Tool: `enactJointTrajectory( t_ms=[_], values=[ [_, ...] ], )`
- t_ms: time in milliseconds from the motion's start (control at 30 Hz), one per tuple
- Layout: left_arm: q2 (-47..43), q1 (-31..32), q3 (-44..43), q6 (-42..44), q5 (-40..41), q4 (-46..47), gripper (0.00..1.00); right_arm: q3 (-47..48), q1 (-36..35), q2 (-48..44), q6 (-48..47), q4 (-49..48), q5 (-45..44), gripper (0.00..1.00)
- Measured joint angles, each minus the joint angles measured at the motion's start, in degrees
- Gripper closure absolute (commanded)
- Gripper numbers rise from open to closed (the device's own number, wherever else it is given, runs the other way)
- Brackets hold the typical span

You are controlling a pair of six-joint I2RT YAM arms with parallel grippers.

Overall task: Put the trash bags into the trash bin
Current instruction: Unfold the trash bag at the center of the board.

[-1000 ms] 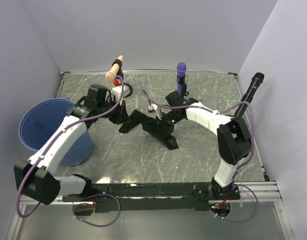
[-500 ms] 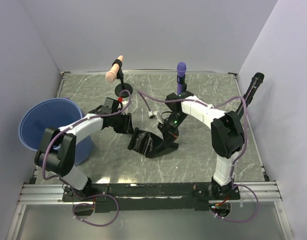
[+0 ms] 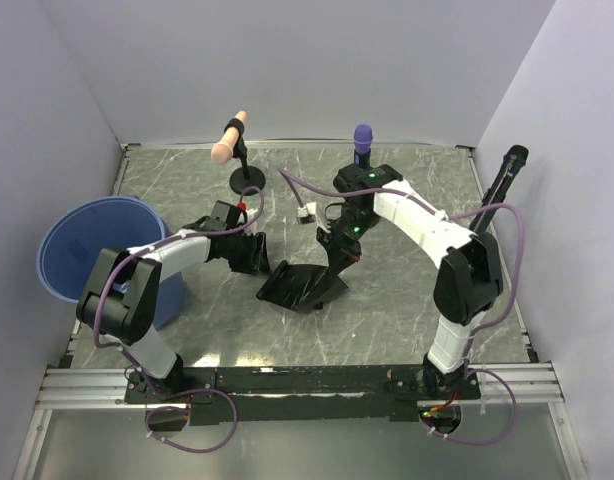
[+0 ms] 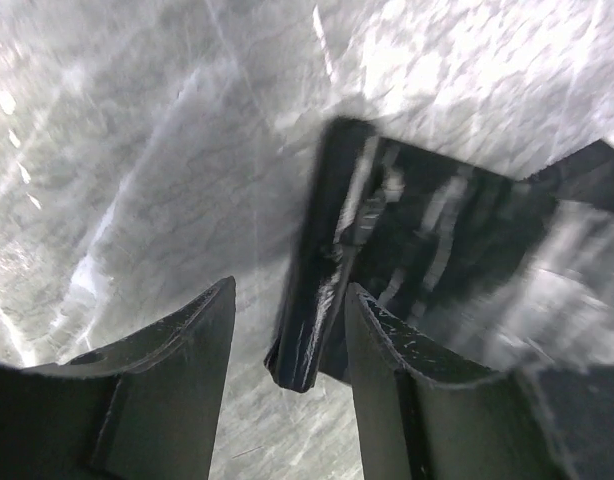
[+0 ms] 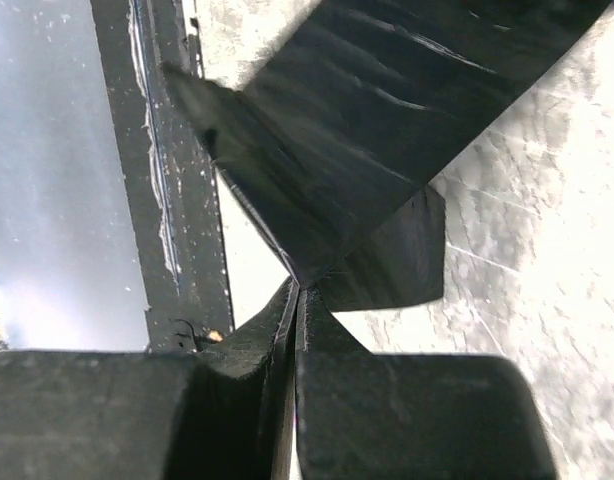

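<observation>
One black trash bag [image 3: 302, 285] lies mid-table, its right corner lifted. My right gripper [image 3: 339, 256] is shut on that corner; in the right wrist view the jaws [image 5: 299, 292] meet on the bag's [image 5: 387, 120] tip and the sheet hangs from them. My left gripper [image 3: 255, 255] stands open at the bag's left end. In the left wrist view a folded edge of the bag [image 4: 322, 270] reaches between the spread fingers [image 4: 187, 360] without being pinched. The blue trash bin [image 3: 92, 250] stands at the table's left edge, beside the left arm.
A pink-handled tool [image 3: 230, 140] on a black round stand [image 3: 249, 178] and a purple-headed one [image 3: 362, 140] stand at the back. A black pole [image 3: 509, 165] leans at the right wall. A small white connector [image 3: 309, 212] hangs near the right arm.
My left gripper has opened and let go of the bag, its arm coming down toward the table. My right gripper has shut on the bag's corner and lifted it.
</observation>
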State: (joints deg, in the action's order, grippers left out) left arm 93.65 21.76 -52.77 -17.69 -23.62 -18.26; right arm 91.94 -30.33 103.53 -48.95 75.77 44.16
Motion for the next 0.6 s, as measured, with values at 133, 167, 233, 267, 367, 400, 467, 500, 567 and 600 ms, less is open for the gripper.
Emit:
enactJointTrajectory(
  t_ms=[133, 167, 233, 267, 367, 400, 467, 500, 567, 600],
  values=[
    [0.0, 0.0, 2.01, 0.02, 0.0, 0.83, 0.47, 0.0, 0.0, -3.43, -0.42, 0.33, -0.81, 1.0],
    [0.0, 0.02, 2.38, 0.04, 0.0, 0.96, 0.47, 0.0, 0.0, -4.39, -0.42, 0.35, -0.87, 1.0],
    [0.02, 0.0, 2.95, 0.24, -0.07, 1.16, 0.46, 0.0, 0.0, -6.43, -0.39, 0.44, -0.87, 1.0],
    [0.02, 0.0, 3.02, 0.31, -0.15, 1.33, 0.46, 0.0, 0.0, -7.34, -0.35, 0.48, -0.85, 1.0],
    [0.39, 0.0, 3.04, 0.59, -0.83, 2.12, 0.46, 0.31, 0.0, -9.29, -0.09, 0.72, -0.83, 1.0],
    [0.63, 0.0, 3.04, 0.66, -1.14, 2.49, 0.46, 0.31, 0.0, -9.66, 0.02, 0.7, -0.83, 1.0],
    [1.01, 0.0, 3.02, 0.76, -2.03, 3.26, 0.46, 0.31, 0.0, -10.45, 0.13, 0.83, -0.96, 1.0],
    [1.2, 0.0, 2.93, 0.94, -2.49, 3.56, 0.46, 0.31, 0.0, -10.8, 0.26, 0.85, -1.07, 1.0],
    [1.9, 0.0, 2.49, 1.18, -3.45, 3.93, 0.46, 0.31, 0.0, -11.43, 0.5, 0.9, -1.25, 1.0],
    [2.36, 0.0, 2.21, 1.33, -3.85, 4.04, 0.46, 0.31, 0.0, -11.87, 0.72, 0.92, -1.4, 1.0]
  ],
)
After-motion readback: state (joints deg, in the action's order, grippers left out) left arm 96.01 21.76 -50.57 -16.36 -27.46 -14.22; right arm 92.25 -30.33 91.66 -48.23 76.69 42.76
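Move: Just under the left hand's half-open fingers lies the trash bag's rolled edge, its middle about 2 cm back, 2 cm to the right and 3 cm down; the bin stands some 32 cm to this hand's left and 3 cm back. The right hand already pinches a corner of the bag in the air: the rolled edge is about 17 cm to its left, 3 cm ahead and 14 cm below, the purple stand's base 21 cm ahead and 3 cm to its right. Lifting the pinched corner about 6 cm, the right hand pulls the film up and away from the rolled edge, fingers staying shut while their tips swing up some 10 degrees. The left hand sinks a further 1.5 cm over the rolled edge, easing back about 1 cm and then slightly right, its fingers still half open around the roll; whether they touch it can't be seen. ##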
